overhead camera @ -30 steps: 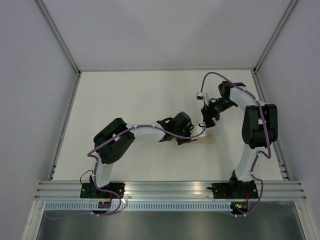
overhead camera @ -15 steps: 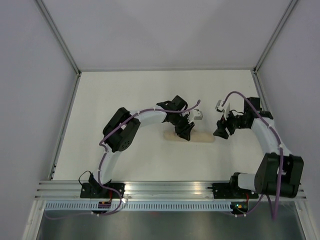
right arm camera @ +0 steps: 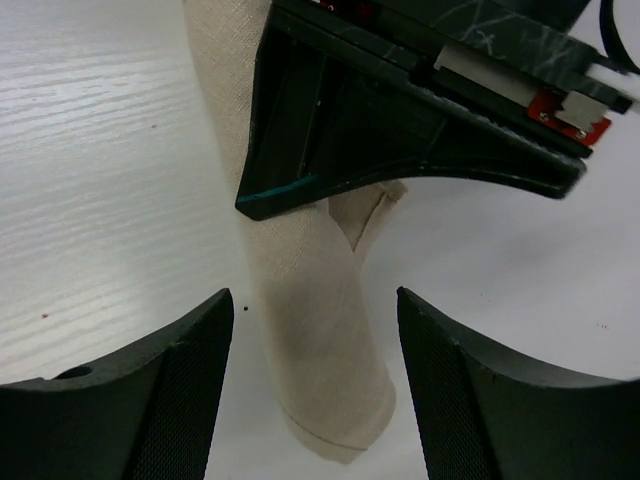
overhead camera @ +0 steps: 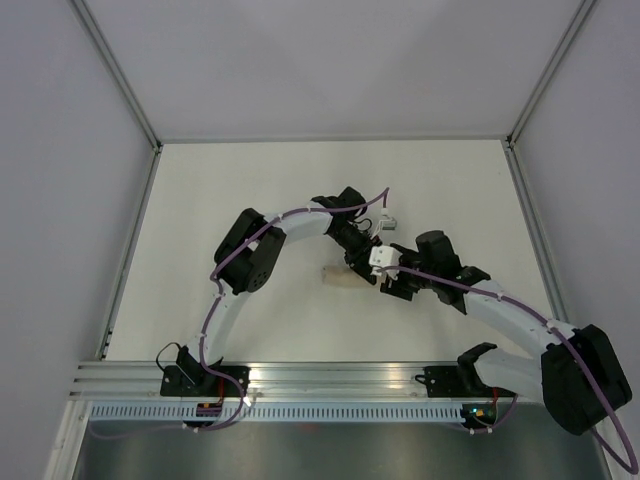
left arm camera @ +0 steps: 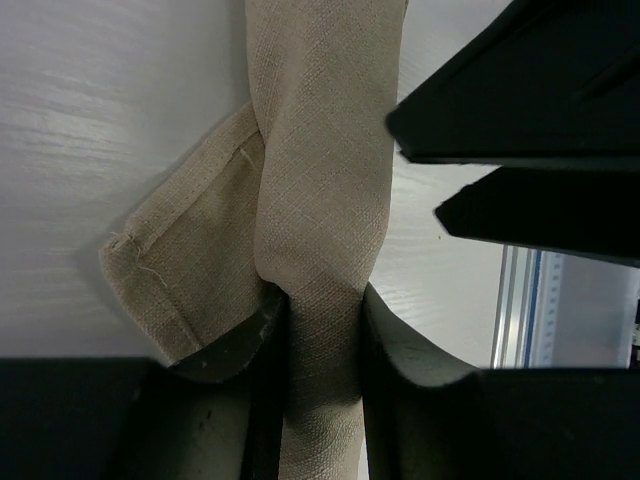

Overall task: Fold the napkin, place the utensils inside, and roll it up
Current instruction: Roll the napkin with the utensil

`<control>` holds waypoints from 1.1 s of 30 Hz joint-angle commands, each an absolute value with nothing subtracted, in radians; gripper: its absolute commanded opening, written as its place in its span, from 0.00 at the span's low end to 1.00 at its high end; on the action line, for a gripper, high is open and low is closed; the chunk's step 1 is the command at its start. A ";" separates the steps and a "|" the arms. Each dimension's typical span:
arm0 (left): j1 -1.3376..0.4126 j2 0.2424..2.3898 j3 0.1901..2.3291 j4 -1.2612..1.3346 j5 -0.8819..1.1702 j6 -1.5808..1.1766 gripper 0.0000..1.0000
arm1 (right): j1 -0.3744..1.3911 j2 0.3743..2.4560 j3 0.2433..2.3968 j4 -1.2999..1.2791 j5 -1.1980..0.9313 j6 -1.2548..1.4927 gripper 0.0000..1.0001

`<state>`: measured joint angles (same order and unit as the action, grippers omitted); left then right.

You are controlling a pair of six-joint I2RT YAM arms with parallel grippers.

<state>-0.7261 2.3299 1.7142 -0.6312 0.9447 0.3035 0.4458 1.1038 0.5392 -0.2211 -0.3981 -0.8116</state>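
The tan napkin point(overhead camera: 338, 277) lies rolled into a narrow tube on the white table. My left gripper point(overhead camera: 362, 262) comes down on its middle, and in the left wrist view its jaws pinch the napkin roll point(left arm camera: 322, 180), with a hemmed corner flap point(left arm camera: 160, 270) sticking out to one side. My right gripper point(overhead camera: 392, 283) is at the roll's right end. In the right wrist view it stands open point(right arm camera: 313, 300), its fingers apart on either side of the napkin's end point(right arm camera: 325, 370) and not touching it. The utensils are out of view.
The left gripper's black body point(right arm camera: 400, 120) sits just beyond my right fingers over the roll. The right gripper's fingers point(left arm camera: 530, 90) show close by in the left wrist view. An aluminium rail point(overhead camera: 340, 378) runs along the near edge. Grey walls enclose the table.
The right arm has swung in from the far right and brought its open gripper to the roll's right end. The left arm has shifted but stays shut on the roll.
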 commanded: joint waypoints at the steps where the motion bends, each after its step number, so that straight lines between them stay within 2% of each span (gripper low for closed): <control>1: -0.729 2.413 1.686 -0.758 0.879 0.279 0.13 | 0.518 1.152 0.493 -0.039 -0.213 -0.790 0.72; 9: -0.719 2.416 1.687 -0.759 0.882 0.275 0.15 | 0.612 1.244 0.482 -0.008 -0.157 -0.801 0.72; 13: -0.718 2.411 1.690 -0.758 0.888 0.279 0.23 | 0.623 1.296 0.500 -0.008 -0.144 -0.802 0.65; 14: -0.716 2.410 1.690 -0.758 0.885 0.282 0.27 | 0.623 1.307 0.503 -0.014 -0.144 -0.804 0.60; 15: -0.716 2.404 1.689 -0.758 0.885 0.284 0.35 | 0.623 1.324 0.505 -0.017 -0.144 -0.805 0.58; 18: -0.712 2.385 1.686 -0.744 0.877 0.279 0.45 | 0.623 1.339 0.506 -0.029 -0.144 -0.808 0.45; 20: -0.707 2.355 1.681 -0.727 0.884 0.276 0.47 | 0.624 1.339 0.508 -0.054 -0.149 -0.810 0.36; 22: -0.695 2.324 1.674 -0.707 0.881 0.259 0.50 | 0.621 1.333 0.514 -0.069 -0.158 -0.810 0.31; 33: -0.608 2.105 1.530 -0.464 0.855 0.147 0.57 | 0.581 1.376 0.633 -0.313 -0.304 -0.841 0.26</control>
<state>-0.6456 2.2166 1.5703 -0.5797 0.9314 0.2089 0.5961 1.3479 0.5785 -0.1734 -0.2371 -0.8192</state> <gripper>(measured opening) 0.563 0.327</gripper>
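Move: The part of the napkin roll that the right hand goes for lies about 2 cm to its left, level with it fore and aft, and 5 cm below. The loose napkin corner sticks out some 3 cm farther ahead and 5 cm to the left of that hand, also 5 cm below. The left hand already pinches the roll near its middle; from it, the right hand's spot is roughly 5 cm to the right at the same height. Down about 5 cm and slightly left goes the right hand, open fingers straddling the napkin roll, tilting some 10 degrees, then it closes and pinches the roll to the right of the left hand. The left hand, still gripping, first draws back about 1 cm and holds; once the right fingers are closing it opens, lets go and eases off to the left, a little forward and up. ##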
